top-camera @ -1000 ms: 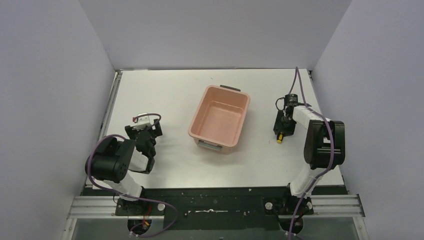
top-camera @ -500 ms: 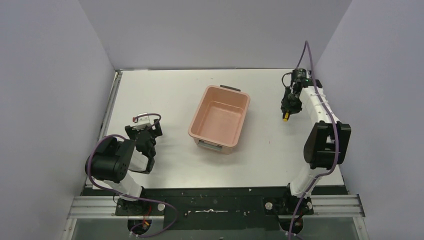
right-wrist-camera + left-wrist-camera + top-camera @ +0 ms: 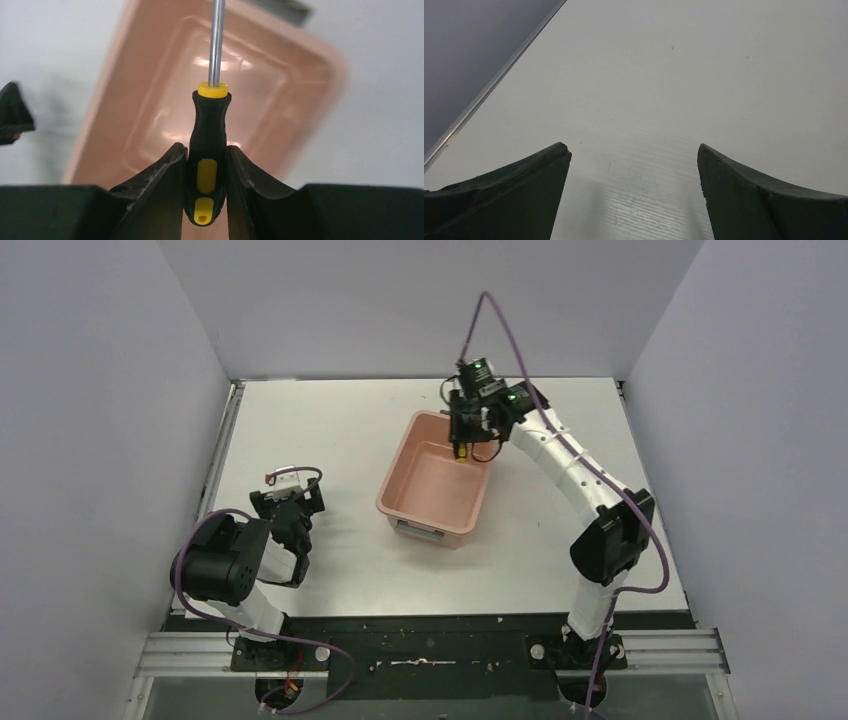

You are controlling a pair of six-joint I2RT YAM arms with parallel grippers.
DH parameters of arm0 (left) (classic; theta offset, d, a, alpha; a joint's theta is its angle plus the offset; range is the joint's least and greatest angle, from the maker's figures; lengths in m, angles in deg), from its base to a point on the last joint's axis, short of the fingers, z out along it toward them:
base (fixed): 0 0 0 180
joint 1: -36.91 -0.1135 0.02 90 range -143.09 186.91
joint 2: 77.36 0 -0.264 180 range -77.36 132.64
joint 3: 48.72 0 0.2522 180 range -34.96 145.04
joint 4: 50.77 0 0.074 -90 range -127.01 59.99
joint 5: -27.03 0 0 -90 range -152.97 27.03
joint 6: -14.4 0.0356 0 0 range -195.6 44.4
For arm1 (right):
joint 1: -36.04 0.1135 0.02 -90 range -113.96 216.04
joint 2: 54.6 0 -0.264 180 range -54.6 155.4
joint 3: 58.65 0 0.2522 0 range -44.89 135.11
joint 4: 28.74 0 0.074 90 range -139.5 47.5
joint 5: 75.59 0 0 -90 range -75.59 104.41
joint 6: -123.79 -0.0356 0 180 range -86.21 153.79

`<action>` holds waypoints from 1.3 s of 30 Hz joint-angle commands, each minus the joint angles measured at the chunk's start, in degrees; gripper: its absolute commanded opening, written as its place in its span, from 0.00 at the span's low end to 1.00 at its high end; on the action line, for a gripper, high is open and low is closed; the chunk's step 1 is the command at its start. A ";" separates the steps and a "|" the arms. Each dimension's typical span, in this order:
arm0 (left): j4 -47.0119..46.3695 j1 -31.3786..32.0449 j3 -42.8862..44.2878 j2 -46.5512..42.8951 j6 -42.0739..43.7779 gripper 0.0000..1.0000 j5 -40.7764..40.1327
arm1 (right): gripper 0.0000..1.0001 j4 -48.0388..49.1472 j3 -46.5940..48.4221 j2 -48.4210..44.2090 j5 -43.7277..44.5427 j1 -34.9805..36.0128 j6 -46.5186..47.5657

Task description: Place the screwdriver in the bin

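Observation:
My right gripper [image 3: 463, 443] is shut on the yellow-and-black handle of the screwdriver [image 3: 207, 145] and holds it in the air over the far end of the salmon-pink bin [image 3: 397, 495]. In the right wrist view the thin shaft points away from me over the bin's empty floor [image 3: 165, 120], and my gripper [image 3: 206, 159] clamps the handle from both sides. The screwdriver shows in the top view [image 3: 462, 449] as a small yellow spot under the fingers. My left gripper [image 3: 292, 502] is open and empty, low over bare table left of the bin; its fingers [image 3: 509, 187] stand wide apart.
The bin has grey handles at its short ends [image 3: 422, 531]. The table's left metal edge [image 3: 489, 90] runs near my left gripper. Grey walls enclose the table on three sides.
My right arm has swung left from the table's right side, carrying the screwdriver up and over the bin's far end. The left arm has not moved.

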 commanded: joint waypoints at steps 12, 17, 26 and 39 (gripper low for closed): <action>-1.82 -0.22 0.27 -0.97 0.54 0.97 0.43 | 0.00 10.42 -10.12 9.32 0.49 14.44 -7.96; -1.82 -0.21 0.27 -0.98 0.58 0.97 0.53 | 0.00 13.87 -15.75 11.60 1.79 15.71 -10.02; -1.83 -0.14 0.27 -1.01 0.55 0.97 0.48 | 0.50 13.44 -15.35 13.41 5.30 15.67 -10.65; -1.87 -0.15 0.27 -1.00 0.59 0.97 0.39 | 0.79 4.64 -0.05 4.07 12.84 15.94 -5.57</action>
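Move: The right hand already holds the screwdriver high over the far right part of the pink bin; the bin's middle is about 3 cm back, 7 cm to the left and 17 cm below it. The bin's near handle is roughly 17 cm back, 13 cm left and 12 cm down from it. From the idle left hand, the bin's middle lies about level ahead, some 39 cm to the right and 2 cm lower. Keeping its pinch on the screwdriver's handle, the right hand swings left about 10 cm over the bin, then sinks some 18 cm into its nearer half, drawing back and tipping about 20 degrees more downward. Low in the bin the fingers spread and let go of the handle, then the hand rises about 8 cm and moves forward, tilting back up as they open wider. ##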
